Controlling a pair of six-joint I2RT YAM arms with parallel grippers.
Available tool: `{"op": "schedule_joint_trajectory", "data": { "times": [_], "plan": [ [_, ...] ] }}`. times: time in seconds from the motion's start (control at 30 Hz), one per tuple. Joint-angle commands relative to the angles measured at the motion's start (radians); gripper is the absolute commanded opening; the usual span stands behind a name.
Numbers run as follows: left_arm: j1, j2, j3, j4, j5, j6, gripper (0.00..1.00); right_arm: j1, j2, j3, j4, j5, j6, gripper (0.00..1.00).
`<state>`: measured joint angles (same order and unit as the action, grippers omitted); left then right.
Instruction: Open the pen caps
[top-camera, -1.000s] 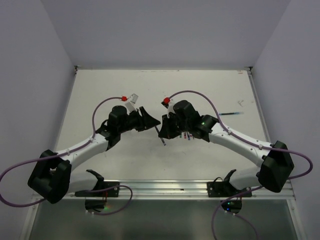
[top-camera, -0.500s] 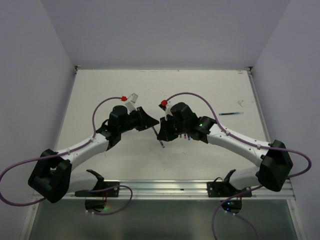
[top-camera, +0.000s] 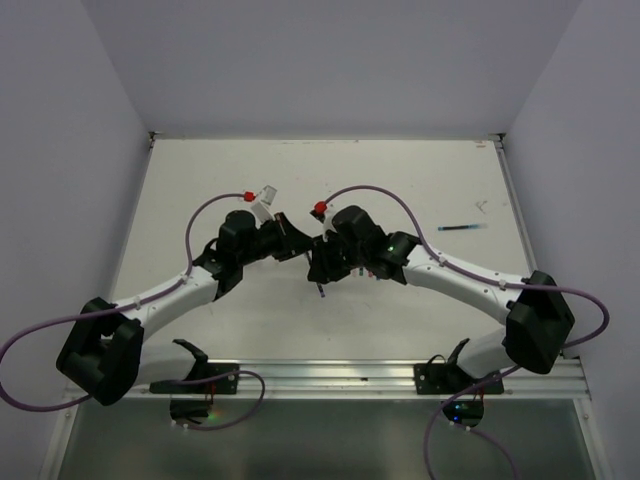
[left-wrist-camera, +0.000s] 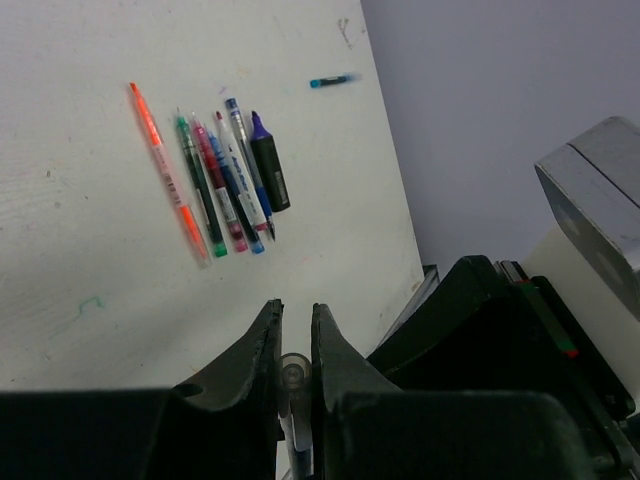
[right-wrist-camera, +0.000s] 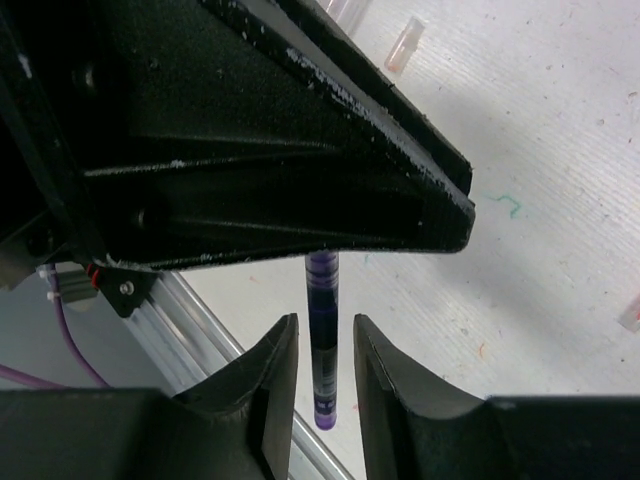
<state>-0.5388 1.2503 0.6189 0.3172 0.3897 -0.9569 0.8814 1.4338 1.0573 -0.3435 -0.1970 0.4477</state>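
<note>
My left gripper (top-camera: 303, 247) (left-wrist-camera: 295, 308) is shut on the upper end of a purple pen (right-wrist-camera: 322, 300), whose clear round end (left-wrist-camera: 293, 375) shows between its fingers. The pen hangs down from it; its lower tip (top-camera: 321, 291) shows in the top view. My right gripper (top-camera: 320, 268) (right-wrist-camera: 324, 320) is open, with a finger on each side of the pen's lower half and a gap on both sides. Loose pen caps lie on the table in the right wrist view: a pinkish one (right-wrist-camera: 404, 45) and a whitish one (right-wrist-camera: 630, 315).
A row of several pens (left-wrist-camera: 215, 180), orange, green, red, blue and a dark marker, lies on the white table (top-camera: 220, 190) under the right arm. A lone blue pen (top-camera: 460, 228) (left-wrist-camera: 333, 80) lies far right. A metal rail (top-camera: 330, 378) runs along the near edge.
My right gripper has moved left toward the left gripper, and its open fingers now flank the hanging pen. The left gripper has stayed nearly still with the pen.
</note>
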Motion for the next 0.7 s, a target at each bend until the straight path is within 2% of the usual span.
{"op": "schedule_joint_trajectory", "data": {
  "times": [0.0,0.03,0.07,0.1,0.27,0.33,0.5,0.63,0.67],
  "plan": [
    [0.005,-0.003,-0.019,0.063,0.018,-0.029,0.00,0.008,0.030,0.058,0.043,-0.001,0.000,0.32],
    [0.003,-0.005,-0.018,0.065,0.018,-0.031,0.00,0.008,0.037,0.059,0.043,0.001,0.000,0.28],
    [0.005,-0.006,-0.016,0.065,0.018,-0.032,0.00,0.010,0.039,0.058,0.044,0.004,0.005,0.10],
    [0.005,-0.005,-0.013,0.060,0.017,-0.032,0.00,0.011,0.039,0.056,0.044,0.019,0.003,0.00],
    [0.025,0.021,0.089,-0.099,-0.077,-0.028,0.00,0.074,0.039,0.038,-0.031,0.129,-0.010,0.00],
    [0.078,0.061,0.140,-0.147,-0.081,-0.031,0.00,0.123,0.037,0.009,-0.052,0.186,0.003,0.00],
    [0.253,0.119,0.237,-0.177,-0.055,-0.039,0.00,0.197,0.025,-0.072,-0.035,0.220,0.075,0.00],
    [0.318,0.104,0.222,-0.145,-0.008,-0.022,0.00,0.199,0.001,-0.108,-0.038,0.252,0.083,0.00],
    [0.326,0.097,0.225,-0.176,-0.011,-0.002,0.00,0.194,-0.004,-0.105,-0.049,0.310,0.082,0.00]
  ]
}}
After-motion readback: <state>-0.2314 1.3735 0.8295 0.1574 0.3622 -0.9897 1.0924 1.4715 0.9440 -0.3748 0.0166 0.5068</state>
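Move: The pen's barrel runs between the right hand's open fingers, practically at the right hand point. From the left hand, whose fingers already hold the pen's cap, that barrel lies about 5 cm back, 1 cm to the right and 3 cm lower. From the right hand, the uncapped pen row lies around 12 cm ahead and 16 cm right, 12 cm below. A loose clear cap lies 3 cm ahead and 10 cm left of the left hand, 14 cm down. The right fingers shut on the pen's barrel while the left fingers keep their pinch on the cap, and both hands ease down a centimetre or so. Then they pull apart in a sudden quick jerk, the left hand going about 10 cm forward and 9 cm left with a counter-clockwise turn of some 20 degrees, while the right draws the barrel down and back, roughly 6 cm each way, its fingers tipping further down. ##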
